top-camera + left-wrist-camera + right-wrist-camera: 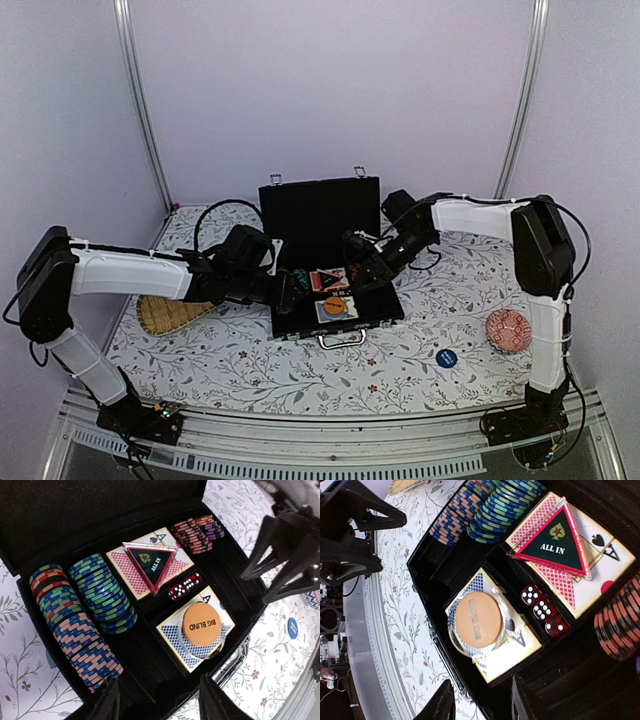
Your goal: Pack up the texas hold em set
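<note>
The black case (300, 325) lies open mid-table with its lid (320, 215) upright. Inside are rows of blue, green and tan chips (102, 592), red-black chips (192, 532), a red deck (127, 565) under a triangular ALL IN plaque (152, 562), red dice (186, 585), and a blue deck (172, 632) with an orange BIG BLIND disc (201, 624) on it. My left gripper (159, 680) hangs open over the case's front left edge, holding nothing. My right gripper (482, 682) is open just off the orange disc (479, 619), with nothing between its fingers.
A small blue disc (446, 357) lies on the floral tablecloth to the right of the case. A red patterned bowl (508, 329) sits by the right arm. A woven straw tray (170, 313) lies under the left arm. The case's silver handle (342, 340) faces the arms.
</note>
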Tool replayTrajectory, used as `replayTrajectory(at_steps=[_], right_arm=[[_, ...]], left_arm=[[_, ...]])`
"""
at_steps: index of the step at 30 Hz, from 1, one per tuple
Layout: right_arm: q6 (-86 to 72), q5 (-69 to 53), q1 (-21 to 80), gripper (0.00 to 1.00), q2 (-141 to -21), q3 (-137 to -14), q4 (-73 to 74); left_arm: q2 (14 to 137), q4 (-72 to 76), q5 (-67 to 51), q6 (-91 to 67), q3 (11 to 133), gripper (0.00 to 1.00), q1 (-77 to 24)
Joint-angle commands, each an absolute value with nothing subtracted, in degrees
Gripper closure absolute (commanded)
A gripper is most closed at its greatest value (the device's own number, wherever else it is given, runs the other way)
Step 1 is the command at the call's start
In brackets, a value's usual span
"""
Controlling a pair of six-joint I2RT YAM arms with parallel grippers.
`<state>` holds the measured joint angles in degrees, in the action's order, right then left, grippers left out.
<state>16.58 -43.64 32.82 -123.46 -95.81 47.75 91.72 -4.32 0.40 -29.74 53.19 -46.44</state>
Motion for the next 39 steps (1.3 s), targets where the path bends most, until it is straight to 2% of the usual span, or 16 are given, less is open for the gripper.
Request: replayTrajectory(at_steps=[1, 6, 11, 17, 29, 39], right_arm=[[23.1, -34.6, 32.3, 0.57, -112.1, -89.3, 46.1], [30.9, -24.2, 32.3, 0.46, -100.1, -75.3, 45.6], [36.9, -15.4, 32.8, 0.39, -91.4, -60.5, 45.8], [40.8, -8.3, 37.0, 0.37, -86.0, -48.4, 43.7], [40.5, 1.0, 40.5, 0.35, -86.5, -42.4, 39.8], [40.3, 0.8, 40.5, 0.36, -84.0, -44.9, 48.7]], left_arm=[[91.0, -5.1, 1.1, -28.3, 52.9, 0.45, -45.7], [90.7, -5.7, 1.2, -27.5, 53.1, 0.42, -45.8], [90.8, -6.1, 1.6, -26.9, 53.0, 0.41, -45.8], [91.0, -6.6, 2.2, -26.4, 53.2, 0.41, -45.7], [90.5, -7.3, 1.9, -26.8, 52.8, 0.41, -45.8], [90.4, -6.5, 1.8, -26.6, 52.1, 0.41, -45.8]])
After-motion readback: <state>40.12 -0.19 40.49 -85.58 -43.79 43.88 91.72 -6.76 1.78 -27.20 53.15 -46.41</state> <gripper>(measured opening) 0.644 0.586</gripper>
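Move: The small blind chip lies on the table about 14 cm back and 19 cm to the right of the right hand, some 8 cm below it. The orange BIG BLIND button sits on the blue deck, roughly 5 cm to this hand's left, 3 cm back and 5 cm below. The red plate is about 33 cm right of the hand and 6 cm back. From the left hand the small blind chip is some 34 cm right and 10 cm back. The right hand, already clear of the BIG BLIND button, lifts about 4 cm out of the case, then sweeps to its right and back in one quick arc that sinks towards the small blind chip, ending some 19 cm right, 14 cm back and 7 cm lower than it began. On the way the fingers open wider and the wrist swings through some 50 degrees until they point straight down, coming to a near stop just above the table with one finger on either side of the chip, no pinch yet. ##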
